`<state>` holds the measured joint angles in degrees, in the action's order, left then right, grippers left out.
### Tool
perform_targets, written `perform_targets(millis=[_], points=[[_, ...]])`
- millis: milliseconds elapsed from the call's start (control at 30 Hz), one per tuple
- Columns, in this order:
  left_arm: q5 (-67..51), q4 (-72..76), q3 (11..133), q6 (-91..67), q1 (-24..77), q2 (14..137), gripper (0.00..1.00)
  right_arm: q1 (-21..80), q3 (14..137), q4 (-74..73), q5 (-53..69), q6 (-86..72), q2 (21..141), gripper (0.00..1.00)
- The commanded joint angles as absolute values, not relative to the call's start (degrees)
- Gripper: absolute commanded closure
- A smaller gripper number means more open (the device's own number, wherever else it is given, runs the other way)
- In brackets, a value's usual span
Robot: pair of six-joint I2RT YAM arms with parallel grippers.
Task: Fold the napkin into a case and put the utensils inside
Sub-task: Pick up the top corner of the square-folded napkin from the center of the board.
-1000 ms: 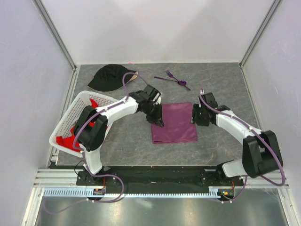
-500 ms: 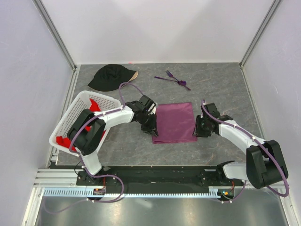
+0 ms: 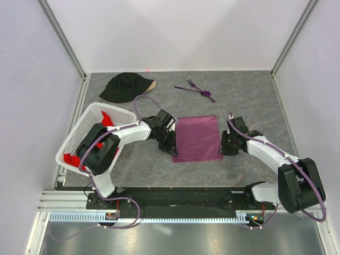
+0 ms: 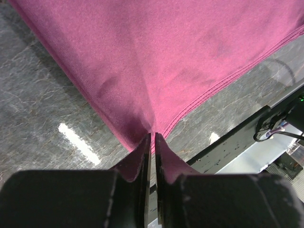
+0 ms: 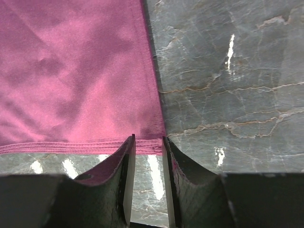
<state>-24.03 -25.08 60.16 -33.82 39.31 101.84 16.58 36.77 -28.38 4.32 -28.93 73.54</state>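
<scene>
The plum-purple napkin point(image 3: 197, 137) lies folded flat as a rectangle in the middle of the table. My left gripper point(image 3: 171, 150) sits at its near left corner; in the left wrist view its jaws point(image 4: 153, 137) are pinched together on the cloth's corner, and the napkin point(image 4: 166, 61) puckers toward the tips. At the near right corner is my right gripper point(image 3: 223, 149), its jaws point(image 5: 148, 140) open a finger's width around the hem of the napkin point(image 5: 76, 71), with its corner between them. The purple utensils point(image 3: 196, 89) lie together at the far side, away from both grippers.
A black cap point(image 3: 125, 87) lies at the far left. A white lattice basket point(image 3: 79, 133) holding red cloth stands on the left beside the left arm. The black rail point(image 4: 237, 137) at the table's near edge runs close in front of the napkin.
Both grippers have moved along the napkin's sides toward its near corners. The right jaws have narrowed. The napkin has barely shifted.
</scene>
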Motion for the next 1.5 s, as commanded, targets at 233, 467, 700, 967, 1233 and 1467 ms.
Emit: perform_targets(millis=[233, 467, 700, 967, 1233, 1467], points=[[-23.73, -23.03, 59.24, -34.98, 39.55, 99.49, 0.88, 16.35, 37.18, -28.48, 2.55, -29.00, 73.56, 0.64], [-23.99, -23.03, 59.24, -35.07, 39.55, 99.41, 0.88, 16.35, 37.00, -28.30, 2.81, -28.92, 74.35, 0.66], [-24.43, -23.12, 59.68, -35.16, 39.55, 98.96, 0.88, 16.35, 37.18, -28.30, 2.55, -28.83, 74.44, 0.62], [-24.52, -23.29, 59.68, -34.89, 39.55, 99.49, 0.89, 16.26, 37.00, -28.39, 2.72, -28.74, 74.27, 0.66], [-24.26, -23.38, 59.68, -34.72, 39.55, 99.32, 0.89, 16.35, 37.09, -28.30, 3.08, -28.83, 73.74, 0.83], [-24.08, -23.47, 59.77, -34.54, 39.55, 99.05, 0.89, 16.35, 37.79, -28.30, 2.99, -28.74, 73.30, 1.00]])
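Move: The napkin's near-right corner lies practically at the right hand's point, at most 1 cm to its right and 1 cm below, between the parted fingertips. From there the napkin's far-right corner is about 18 cm ahead and 2 cm left, some 2 cm lower, and its near-left corner roughly 21 cm left and level fore and aft. From the left hand, already shut on that near-left corner, the near-right corner lies about 21 cm right, straight across. Staying almost in place and settling less than half a centimetre down towards the board, the right hand keeps its fingers parted astride the near-right corner, then shuts them late, from about a third open to almost closed, pinching the napkin's upper layer. The left hand stands still and keeps its grip on the near-left corner. ##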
